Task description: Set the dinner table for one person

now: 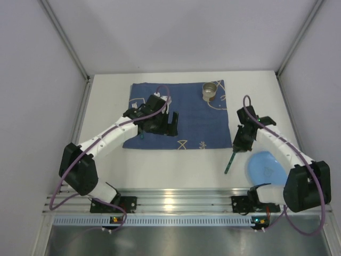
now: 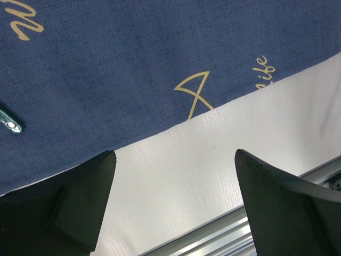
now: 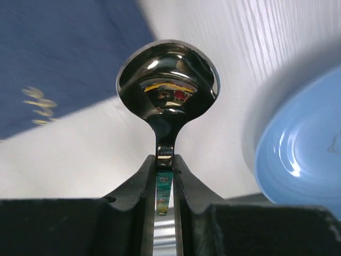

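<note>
The white dinner table carries a dark blue patterned mat at the back centre. My right gripper is shut on a spoon, held by its neck between the fingers. The spoon's green handle points up away from the table, just right of the mat. A light blue plate lies on the table near the right arm and also shows in the right wrist view. My left gripper hovers open and empty over the mat, near its front edge.
A metal cup stands on the mat's back right corner. A green utensil handle end lies on the mat beside the left gripper. The ribbed aluminium rail runs along the near edge. Grey walls enclose the table.
</note>
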You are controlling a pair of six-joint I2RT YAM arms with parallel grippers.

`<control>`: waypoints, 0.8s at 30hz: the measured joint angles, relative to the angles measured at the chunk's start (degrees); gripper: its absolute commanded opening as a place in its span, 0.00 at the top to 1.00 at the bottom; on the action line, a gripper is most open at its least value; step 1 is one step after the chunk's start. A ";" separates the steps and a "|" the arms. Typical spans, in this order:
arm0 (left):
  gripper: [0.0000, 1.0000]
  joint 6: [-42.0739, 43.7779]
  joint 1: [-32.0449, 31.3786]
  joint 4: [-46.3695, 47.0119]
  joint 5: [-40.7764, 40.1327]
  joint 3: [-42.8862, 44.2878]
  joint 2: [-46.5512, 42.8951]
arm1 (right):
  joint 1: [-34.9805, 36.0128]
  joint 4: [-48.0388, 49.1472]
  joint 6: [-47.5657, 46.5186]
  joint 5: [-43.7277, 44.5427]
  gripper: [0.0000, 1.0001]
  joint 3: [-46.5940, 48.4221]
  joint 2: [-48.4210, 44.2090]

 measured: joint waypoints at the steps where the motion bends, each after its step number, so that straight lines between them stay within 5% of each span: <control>1: 0.01 0.24 0.00 -0.44 -0.07 0.57 0.39 | 0.37 -0.66 -0.61 0.70 1.00 3.23 0.00; 7: 0.02 1.66 0.00 -2.36 -1.31 4.31 1.05 | 5.81 -0.61 -6.64 3.45 1.00 25.88 7.10; 14: 0.02 3.45 0.02 -4.55 -4.50 6.69 1.05 | 12.74 -1.11 -13.64 7.43 1.00 51.10 32.59; 24: 0.01 4.33 0.33 -6.78 -8.02 5.29 -1.90 | 13.35 -4.50 -14.05 7.52 0.98 53.46 46.01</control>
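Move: The right hand holds the spoon by its neck, about 6 cm above the table. Its spot on the mat's right part lies some 19 cm ahead and 12 cm left, about 6 cm lower. The steel cup stands some 8 cm beyond that spot; the mat's near right corner is just 2 cm ahead and 2 cm left of the hand. The blue plate is 7 cm back, 11 cm right. From the left hand the spot is about 10 cm ahead, 13 cm right, 13 cm below. Forward and left in a quick arc, the right hand carries the spoon over the mat's near right corner, rising about 12 cm and then sinking almost as far towards the mat short of the cup. Its wrist turns some 25 degrees counter-clockwise, the fingers keeping their grip. The left hand, empty and open, eases about 3 cm up and 3 cm left. ##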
